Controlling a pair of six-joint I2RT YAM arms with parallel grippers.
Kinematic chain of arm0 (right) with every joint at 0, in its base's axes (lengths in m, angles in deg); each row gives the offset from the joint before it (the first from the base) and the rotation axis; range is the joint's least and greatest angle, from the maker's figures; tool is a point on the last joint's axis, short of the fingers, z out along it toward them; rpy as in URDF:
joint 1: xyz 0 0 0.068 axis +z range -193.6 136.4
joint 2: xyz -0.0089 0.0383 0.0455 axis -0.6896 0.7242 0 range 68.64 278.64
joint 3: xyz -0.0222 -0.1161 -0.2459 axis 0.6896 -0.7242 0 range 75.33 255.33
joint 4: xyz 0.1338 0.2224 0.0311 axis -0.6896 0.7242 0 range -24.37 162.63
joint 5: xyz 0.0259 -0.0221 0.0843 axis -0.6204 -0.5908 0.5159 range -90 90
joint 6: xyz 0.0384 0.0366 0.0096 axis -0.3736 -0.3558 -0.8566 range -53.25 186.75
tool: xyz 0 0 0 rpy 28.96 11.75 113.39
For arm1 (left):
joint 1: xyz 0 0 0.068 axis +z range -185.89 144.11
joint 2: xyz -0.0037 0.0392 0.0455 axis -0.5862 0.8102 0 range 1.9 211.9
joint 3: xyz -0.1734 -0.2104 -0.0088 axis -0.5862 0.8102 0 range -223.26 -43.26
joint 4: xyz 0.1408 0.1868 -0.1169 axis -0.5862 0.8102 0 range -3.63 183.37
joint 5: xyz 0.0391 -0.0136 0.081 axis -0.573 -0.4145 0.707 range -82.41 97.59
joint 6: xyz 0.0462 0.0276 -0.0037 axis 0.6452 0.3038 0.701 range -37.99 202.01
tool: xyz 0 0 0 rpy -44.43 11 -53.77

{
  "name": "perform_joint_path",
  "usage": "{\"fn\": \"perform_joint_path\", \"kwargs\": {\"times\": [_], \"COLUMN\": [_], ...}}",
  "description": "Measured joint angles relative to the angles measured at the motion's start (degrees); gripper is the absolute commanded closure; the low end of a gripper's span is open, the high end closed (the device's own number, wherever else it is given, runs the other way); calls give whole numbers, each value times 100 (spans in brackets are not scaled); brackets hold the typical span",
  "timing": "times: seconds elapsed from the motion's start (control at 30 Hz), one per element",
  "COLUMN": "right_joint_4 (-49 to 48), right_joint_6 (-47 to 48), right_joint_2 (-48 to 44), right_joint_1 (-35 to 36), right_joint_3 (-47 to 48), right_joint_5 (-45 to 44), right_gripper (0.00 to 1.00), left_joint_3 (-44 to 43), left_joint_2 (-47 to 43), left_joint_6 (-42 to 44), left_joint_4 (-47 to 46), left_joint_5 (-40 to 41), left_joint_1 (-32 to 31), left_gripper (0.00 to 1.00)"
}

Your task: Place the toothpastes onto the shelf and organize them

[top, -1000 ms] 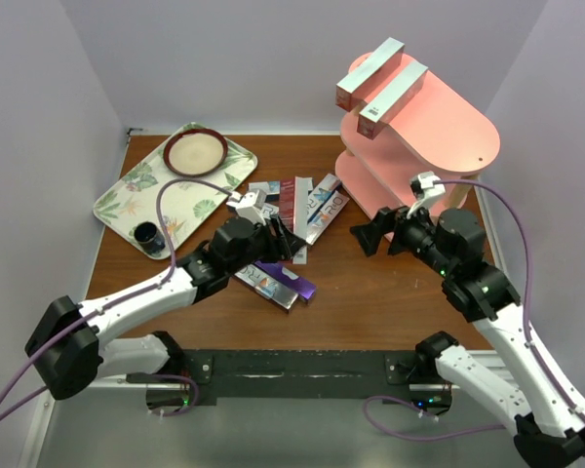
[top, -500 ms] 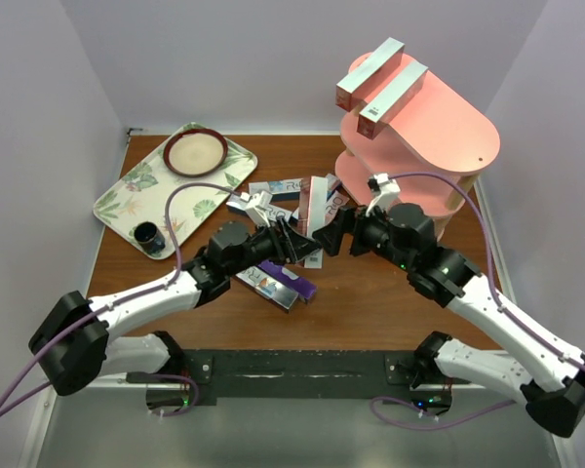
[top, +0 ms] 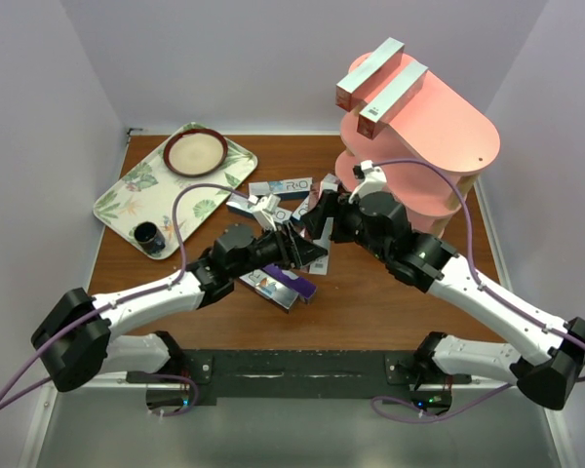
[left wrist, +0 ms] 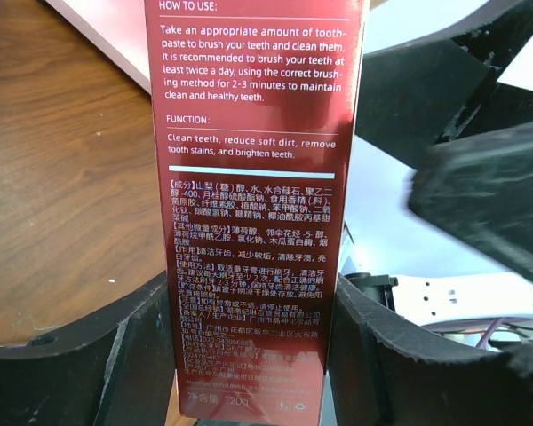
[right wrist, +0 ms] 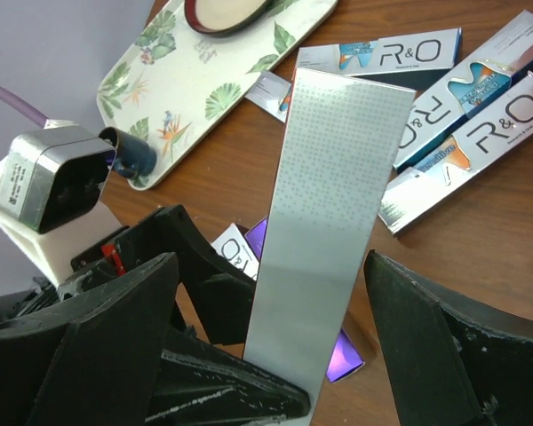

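My left gripper [top: 307,252] is shut on one end of a toothpaste box [top: 319,227] and holds it level over the table's middle. Its printed red face [left wrist: 253,222] fills the left wrist view between the two black fingers [left wrist: 71,373]. Seen from the right wrist, the same box shows a silver side [right wrist: 333,204]. My right gripper [top: 326,210] [right wrist: 266,266] stands open around that box, a gap showing at its right finger. Two toothpastes [top: 370,70] lie on top of the pink shelf [top: 439,127]. Several more toothpastes [top: 283,185] lie loose on the table, one purple [top: 291,283].
A leaf-patterned tray [top: 136,195] at the back left carries a bowl [top: 195,151] and a small dark cup [top: 148,237]. The two arms meet just left of the shelf's lower tiers. White walls enclose the table on three sides.
The right arm has swung left from beside the shelf to the box in my left gripper, and its jaws now straddle it. The left gripper has shifted the box slightly right.
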Motion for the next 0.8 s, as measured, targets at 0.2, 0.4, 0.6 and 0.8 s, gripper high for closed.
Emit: {"fn": "perform_joint_path", "kwargs": {"times": [0.2, 0.4, 0.6, 0.8], "right_joint_4": [229, 476, 817, 1687], "right_joint_6": [-55, -81, -90, 72], "right_joint_2": [221, 339, 435, 575], "right_joint_1": [103, 114, 146, 201], "right_joint_3": [160, 289, 595, 1532], "right_joint_5": [-177, -400, -463, -590], "right_gripper": [27, 58, 77, 77], "left_joint_3": [-138, -184, -208, -317], "left_joint_2": [0, -9, -173, -754], "left_joint_6": [153, 297, 516, 1161], "left_joint_4": [103, 140, 221, 553], "left_joint_5": [140, 234, 275, 669], "left_joint_1": [-107, -131, -162, -210], "left_gripper": [53, 43, 10, 0]}}
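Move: The red-and-silver toothpaste box slants forward and up from the left fingers, which hold it near its lower end; its middle is some 4 cm ahead of and 4 cm above the left hand. The same middle sits practically between the right hand's open fingers, about 1 cm back and 1 cm lower. On the table, some 22 cm below the right hand, the purple box lies about 9 cm left and 1 cm back, an R&O box roughly 18 cm ahead and 1 cm left. The right fingers shut around the middle of the held toothpaste box and pinch it, the hand dipping about 1.5 cm as they close, then lifting some 4 cm. Once that grip is on, the left fingers open wide and let go of the lower end; the left hand rises about 4.5 cm, tilting up some 15 degrees, its spread fingers still either side of the box. ##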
